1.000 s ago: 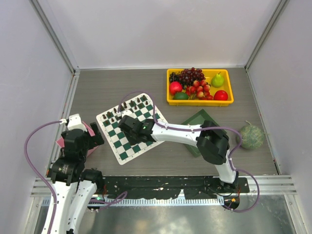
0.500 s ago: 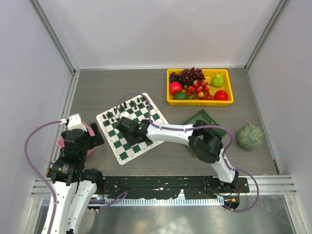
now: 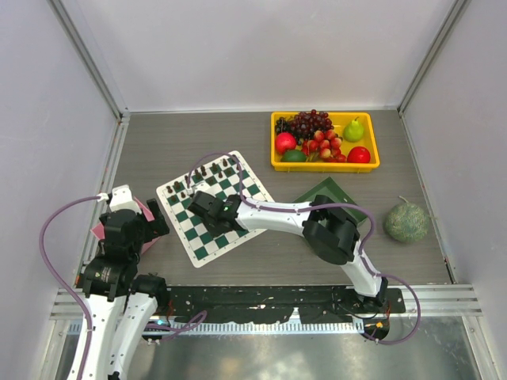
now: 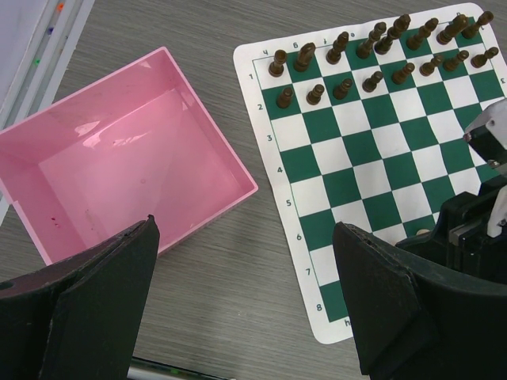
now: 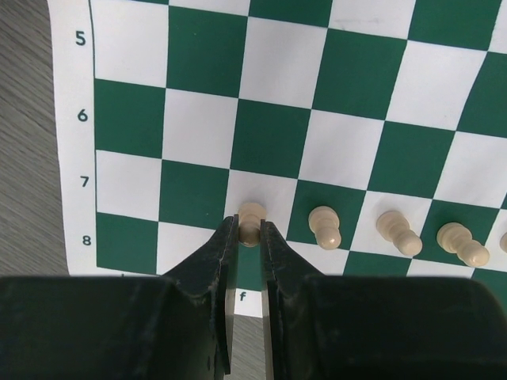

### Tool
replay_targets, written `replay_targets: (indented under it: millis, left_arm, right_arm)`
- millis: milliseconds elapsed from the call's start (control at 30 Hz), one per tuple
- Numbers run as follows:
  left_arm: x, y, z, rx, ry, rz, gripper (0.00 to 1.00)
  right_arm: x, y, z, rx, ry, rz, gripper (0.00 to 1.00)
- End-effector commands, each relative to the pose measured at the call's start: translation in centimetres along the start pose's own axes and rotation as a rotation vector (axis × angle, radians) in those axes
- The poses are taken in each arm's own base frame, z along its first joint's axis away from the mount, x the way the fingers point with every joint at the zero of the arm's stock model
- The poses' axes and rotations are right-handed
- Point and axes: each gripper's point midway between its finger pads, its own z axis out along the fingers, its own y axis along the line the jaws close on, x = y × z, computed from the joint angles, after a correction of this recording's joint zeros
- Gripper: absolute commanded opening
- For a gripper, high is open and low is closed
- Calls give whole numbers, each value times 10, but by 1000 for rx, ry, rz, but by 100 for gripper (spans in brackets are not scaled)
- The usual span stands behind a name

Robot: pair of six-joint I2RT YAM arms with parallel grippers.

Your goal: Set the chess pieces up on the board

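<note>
The green and white board [image 3: 202, 245] lies left of centre on the table. My right gripper [image 5: 249, 226] is shut on a cream pawn [image 5: 252, 214], held low over the board [image 5: 277, 127] at the f column, rows 7 to 8. Four more cream chess pieces [image 5: 325, 226] stand in a row to its right. From above, the right gripper [image 3: 202, 204] reaches over the board's middle. Dark pieces [image 4: 372, 55] fill the two far rows. My left gripper [image 4: 245, 229] hangs open and empty above bare table, between the pink box and the board's near corner [image 4: 348, 317].
An empty pink box [image 4: 119, 158] sits left of the board. A yellow tray [image 3: 325, 167] of fruit stands at the back right. A dark green tray [image 3: 333, 194] lies partly under the right arm, and a round green melon [image 3: 406, 222] rests at far right.
The right arm has come down a little, lowering the cream pawn towards the board, its elbow following. The left arm has not moved.
</note>
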Motion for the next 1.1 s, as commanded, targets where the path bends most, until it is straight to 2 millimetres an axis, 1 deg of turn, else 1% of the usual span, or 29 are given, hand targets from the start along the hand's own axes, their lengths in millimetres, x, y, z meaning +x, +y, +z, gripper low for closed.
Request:
replay_targets:
  millis: [0,167,333,400,433,533,600,667,733,800,900,1000,1033,1067]
  left_arm:
    - [-16,-4,-4,15,-46,-14,99]
    - [-16,-4,-3,15,-46,-15,99]
    - [-15,-4,-3,18,-41,-14,99]
    - [-15,-4,-3,14,-39,-13,99]
    - [-15,-4,-3,16,-40,-13,99]
    - [-15,-4,-3,16,-38,-13,99]
    - [-14,-4,-2,14,-34,-11,99]
    - [-14,-4,-1,11,-28,-9,99]
    - [-12,-4,1,5,-20,-5,99]
    - [-11,-3,1,1,-12,-4,99]
    - [-10,-3,4,-2,-1,0,99]
    - [-8,-3,5,-7,13,2,99]
    - [-6,-4,6,-8,22,1,99]
    - [-6,-5,6,-5,27,-2,99]
  right_arm:
    - [-12,4,1,0,-28,-5,13]
    - [-13,2,4,15,-37,0,13]
    - [-12,3,2,6,-34,1,21]
    - [-13,3,0,1,-37,2,25]
    - [-14,3,-3,1,-42,0,29]
    - [-21,4,-10,-9,-60,5,34]
    - [-31,6,-22,-26,-92,12,38]
    - [-40,6,-31,-31,-122,21,43]
    - [-45,4,-40,-29,-144,25,48]
    - [-52,-1,-50,-24,-173,35,52]
    - [-60,-11,-63,-19,-226,80,55]
    - [-54,-27,-76,-18,-250,127,58]
    - [-59,-33,-79,-22,-269,158,58]
    - [-57,-44,-84,-18,-276,175,58]
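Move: The light pawn still in the right fingers is just above its square, white f7, which lies straight below that hand, some 3 cm down. The last light pawn already set, on e7, stands about 3 cm to the right of the hand and 1 cm farther out; the d7 pawn is about 6 cm right and 3 cm out. A dark pawn on f2 is roughly 12 cm ahead and 7 cm left. From the idle left hand the square lies about 22 cm right, 3 cm ahead and far below. The pinched light pawn is lowered the last bit, under 1 cm, onto f7 by the right hand, which then stays put while its fingers open and let go. The hand then lifts clear, ever faster, about 6 cm up and finally some 2 cm to the right, with a slight tilt of the wrist and the fingers still opening. ##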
